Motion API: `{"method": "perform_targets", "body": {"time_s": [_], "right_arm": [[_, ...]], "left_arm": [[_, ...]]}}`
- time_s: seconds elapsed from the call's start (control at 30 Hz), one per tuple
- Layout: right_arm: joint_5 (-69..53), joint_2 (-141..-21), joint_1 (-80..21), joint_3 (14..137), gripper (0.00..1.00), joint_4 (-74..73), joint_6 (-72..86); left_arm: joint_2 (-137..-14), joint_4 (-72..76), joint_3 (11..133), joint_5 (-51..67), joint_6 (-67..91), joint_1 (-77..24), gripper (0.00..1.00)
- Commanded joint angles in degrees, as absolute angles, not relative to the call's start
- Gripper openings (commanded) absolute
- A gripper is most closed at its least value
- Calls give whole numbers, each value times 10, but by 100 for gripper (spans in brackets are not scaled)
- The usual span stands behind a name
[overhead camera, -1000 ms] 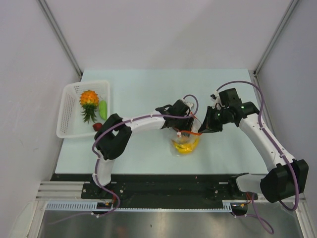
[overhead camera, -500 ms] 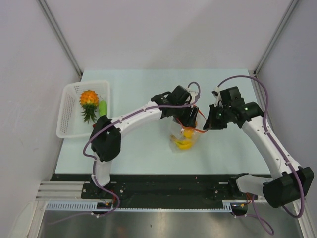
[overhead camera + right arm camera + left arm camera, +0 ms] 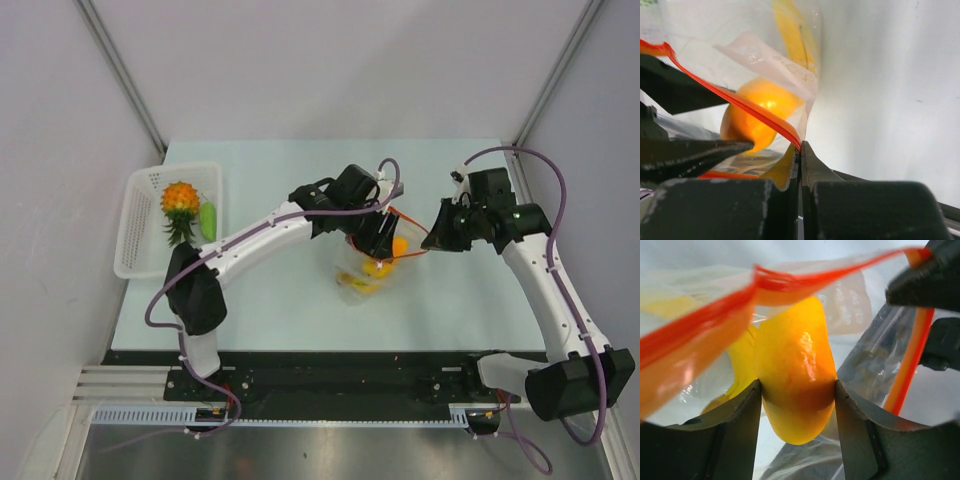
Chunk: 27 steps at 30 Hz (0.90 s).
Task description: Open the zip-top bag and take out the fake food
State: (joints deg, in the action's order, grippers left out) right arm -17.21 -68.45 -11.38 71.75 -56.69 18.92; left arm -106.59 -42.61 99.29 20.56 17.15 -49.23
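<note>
The zip-top bag (image 3: 352,283) hangs mid-table with its orange-red zip strip (image 3: 715,305) pulled open. My left gripper (image 3: 388,243) is at the bag's mouth, shut on an orange-yellow piece of fake food (image 3: 795,375) that sits between both fingers (image 3: 740,430). My right gripper (image 3: 432,243) is shut on the strip's right end (image 3: 790,134), holding the bag up. Yellow bananas (image 3: 375,268) remain inside the bag (image 3: 795,40). The held piece also shows through the plastic in the right wrist view (image 3: 757,117).
A white perforated basket (image 3: 140,250) stands at the table's left edge with the pineapple (image 3: 180,202) and a green piece (image 3: 208,220) in it. My left arm stretches diagonally from the basket's corner to the bag. Grey walls close in on both sides.
My left gripper has risen up to the bag's mouth with the orange-yellow piece. The right gripper has pulled the strip to the right, lifting and stretching the bag's mouth.
</note>
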Motion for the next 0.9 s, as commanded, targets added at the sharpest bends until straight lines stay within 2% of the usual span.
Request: {"method": "perform_targets", "body": {"time_s": [0.0, 0.2, 0.4, 0.67, 0.87], "right_arm": [[-183, -695, -91, 764, 0, -567, 187], [-165, -715, -87, 774, 0, -586, 183], [-188, -717, -85, 773, 0, -592, 189], [-183, -686, -132, 737, 0, -583, 208], [-162, -679, -163, 724, 0, -573, 224]], "left_arm": [[-983, -437, 964, 157, 91, -505, 0], [-903, -301, 833, 155, 68, -512, 0], [-891, -245, 816, 192, 37, -517, 0], [-952, -251, 939, 199, 140, -512, 0], [-1016, -315, 1050, 233, 231, -504, 0]]}}
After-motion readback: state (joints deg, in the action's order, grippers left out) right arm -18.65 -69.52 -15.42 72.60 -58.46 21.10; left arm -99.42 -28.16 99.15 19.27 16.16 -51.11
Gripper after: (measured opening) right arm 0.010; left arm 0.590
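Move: The left hand already grips the orange-yellow fruit inside the bag; the middle of the bag mouth is roughly 2 cm ahead, 1 cm right and 3 cm above this hand. The right fingers' pinch on the orange rim is some 8 cm right, 1 cm farther out and 3 cm higher; the banana lies in the bag about 4 cm left, 3 cm ahead and 12 cm below. From the right hand, the fruit is about 8 cm left, 1 cm back and 3 cm below. Keeping its grip on the fruit, the left hand first eases back and left a couple of centimetres while starting to rise, then lifts faster while swinging right and forward through the bag mouth towards the right gripper, about 10 cm up in all, its fingers swinging up some 20 degrees to point flatter to the right. The right hand keeps the orange rim pinched and almost holds its place, then shifts about 3 cm left and back near the end. ##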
